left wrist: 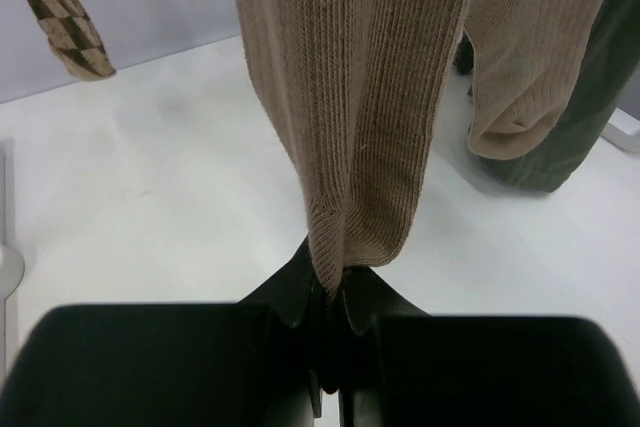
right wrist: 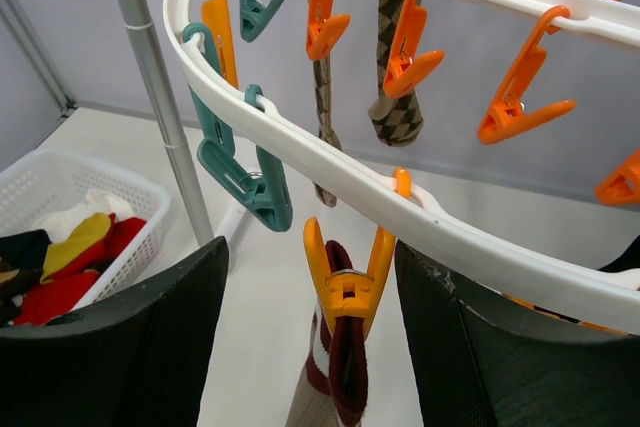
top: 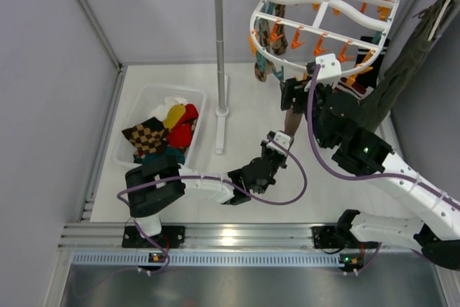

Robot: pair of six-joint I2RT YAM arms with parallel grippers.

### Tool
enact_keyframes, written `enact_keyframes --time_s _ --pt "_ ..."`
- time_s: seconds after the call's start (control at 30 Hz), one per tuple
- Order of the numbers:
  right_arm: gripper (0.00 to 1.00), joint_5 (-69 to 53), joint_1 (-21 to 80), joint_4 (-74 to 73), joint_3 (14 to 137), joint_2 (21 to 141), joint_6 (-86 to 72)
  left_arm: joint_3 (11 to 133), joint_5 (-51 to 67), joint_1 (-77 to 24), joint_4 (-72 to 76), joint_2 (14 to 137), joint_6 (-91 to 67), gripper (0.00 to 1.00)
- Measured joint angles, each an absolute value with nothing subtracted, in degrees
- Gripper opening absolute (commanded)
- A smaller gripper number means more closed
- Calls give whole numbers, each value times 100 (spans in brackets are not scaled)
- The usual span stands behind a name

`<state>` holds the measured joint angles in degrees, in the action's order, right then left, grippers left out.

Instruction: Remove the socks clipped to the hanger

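The white hanger (top: 262,14) hangs from the rail with orange and teal clips. A plain tan sock (left wrist: 350,97) hangs from an orange clip (right wrist: 345,282) that grips its dark-red and white cuff (right wrist: 345,382). My left gripper (left wrist: 330,292) is shut on this sock's toe, low under the hanger (top: 279,140). My right gripper (right wrist: 312,247) is open, one finger on each side of the orange clip, not touching it. A second tan sock (left wrist: 530,57) hangs beside the first. Argyle socks (right wrist: 395,107) hang from clips farther back.
A white basket (top: 131,109) holding mixed socks sits at the left of the table. The grey pole (top: 220,34) stands between basket and hanger. A long olive-green garment (top: 410,62) hangs at the right, close behind my right arm.
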<state>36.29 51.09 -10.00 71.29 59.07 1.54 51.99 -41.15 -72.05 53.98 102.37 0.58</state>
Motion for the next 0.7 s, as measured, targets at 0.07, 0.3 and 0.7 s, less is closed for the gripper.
enact_keyframes --time_s 0.07,0.3,0.7 --pt "62 3669 5109 -993 7155 5948 198 5199 -4110 -7205 5398 10237 58 0" --pt "47 3852 5070 -972 7179 6031 397 5199 -4075 -7205 5398 10235 58 0" --pt "0 3684 4956 -878 7179 6005 585 5194 -4032 -7205 5398 10145 56 0"
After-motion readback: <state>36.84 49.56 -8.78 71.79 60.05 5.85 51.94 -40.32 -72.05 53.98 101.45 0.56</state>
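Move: The orange clip holding the brown sock hangs between the right hand's open fingers, about 1 cm ahead and 1 cm to the right, at pad height. The hanger rim crosses about 4 cm above and 1 cm ahead of that hand. A teal clip hangs some 5 cm to its left and 3 cm farther out. From the left hand, which already pinches the sock's toe, the orange clip is roughly 22 cm up, 4 cm ahead and 2 cm right. The right hand eases about 1 cm forward and 1 cm to the right beneath the hanger rim, rolling slightly so its left side drops, while its fingers close from well open to about a quarter open and squeeze the two upstanding handles of the orange clip between the pads. Down below, the left hand keeps its shut pinch on the brown sock's toe and stays practically in place, creeping up less than 1 cm towards the end. ##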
